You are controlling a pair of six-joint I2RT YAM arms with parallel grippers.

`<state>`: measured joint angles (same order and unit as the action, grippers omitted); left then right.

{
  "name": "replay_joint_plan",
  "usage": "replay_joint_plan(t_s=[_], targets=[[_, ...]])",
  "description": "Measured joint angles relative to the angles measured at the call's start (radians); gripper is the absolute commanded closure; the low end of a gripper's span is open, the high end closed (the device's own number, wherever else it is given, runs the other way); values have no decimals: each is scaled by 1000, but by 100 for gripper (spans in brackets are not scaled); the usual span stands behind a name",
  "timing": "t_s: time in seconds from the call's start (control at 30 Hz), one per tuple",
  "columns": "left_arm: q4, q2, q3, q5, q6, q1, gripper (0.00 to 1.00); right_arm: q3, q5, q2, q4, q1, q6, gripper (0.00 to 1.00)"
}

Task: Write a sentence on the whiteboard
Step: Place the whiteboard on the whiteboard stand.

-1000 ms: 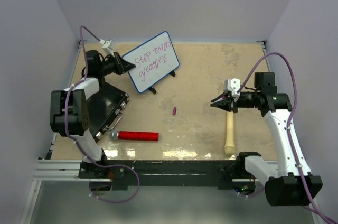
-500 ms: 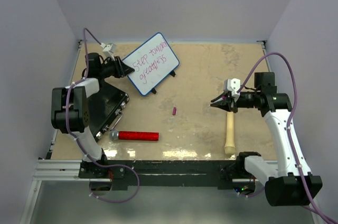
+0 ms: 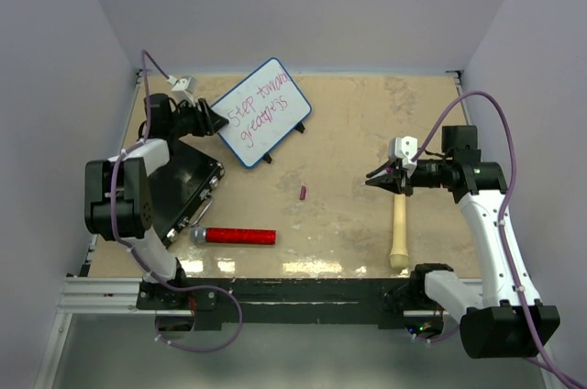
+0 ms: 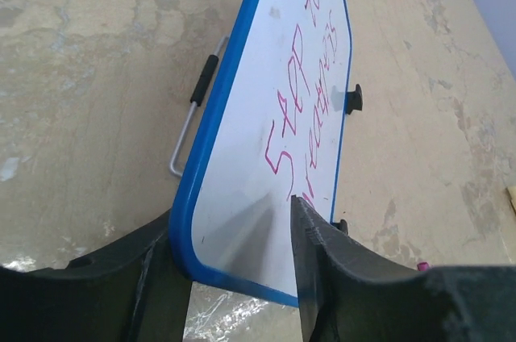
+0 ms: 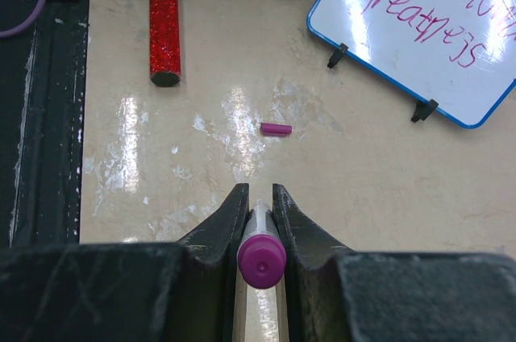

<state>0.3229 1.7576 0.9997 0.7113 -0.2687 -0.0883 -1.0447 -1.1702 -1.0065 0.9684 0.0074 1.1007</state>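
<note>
The whiteboard (image 3: 261,114) stands tilted on its black feet at the back left, blue-rimmed. The sentence (image 3: 260,112) runs across it in two purple-pink lines. My left gripper (image 3: 213,118) is at the board's left corner. In the left wrist view that corner of the whiteboard (image 4: 274,132) sits between the parted fingers of my left gripper (image 4: 234,221), which is open, with the sentence (image 4: 310,108) above. My right gripper (image 3: 371,177) hovers at mid-right. In its own view the right gripper (image 5: 258,193) is shut on a purple-ended marker (image 5: 261,257). The whiteboard (image 5: 427,27) lies far ahead.
A small purple cap (image 3: 303,193) lies on the table's middle. A red glitter microphone (image 3: 237,236) lies near the front left, beside a black case (image 3: 179,187). A wooden handle (image 3: 399,233) lies under the right gripper. The board's wire stand (image 4: 193,116) sticks out behind it.
The left gripper's jaws have parted from the board's corner and the arm drew back slightly left. The board shifted a little. The right arm has not moved.
</note>
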Motion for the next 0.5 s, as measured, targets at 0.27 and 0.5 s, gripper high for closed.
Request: replay_joint_plan(t_s=[0.27, 0.5], targets=[[-3, -133, -24, -94, -10, -41, 23, 0, 0, 0, 0, 0, 0, 100], [-17, -337, -66, -199, -96, -135, 2, 0, 0, 0, -8, 0, -9, 100]])
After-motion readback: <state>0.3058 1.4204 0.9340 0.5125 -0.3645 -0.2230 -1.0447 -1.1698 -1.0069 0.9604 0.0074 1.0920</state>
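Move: The whiteboard leans on its stand with its raised left corner between the left fingertips; its middle lies about 5 cm ahead of that hand, 10 cm to the right and 5 cm lower. The stand's front feet are roughly 2 cm ahead, 17 cm right; the marker cap 14 cm back, 23 cm right; the black case 16 cm back, 10 cm left. From the right hand, the board's middle is some 32 cm ahead, 27 cm left, 18 cm lower. The left fingers, half open around the whiteboard's left corner, spread to fully open and come clear of the corner. The hand speeds up and to its left, away from the board, rising about 11 cm and going some 8 cm sideways, drawing slightly back near the end. The wrist swings roughly 20 degrees counter-clockwise and tips up a little. ##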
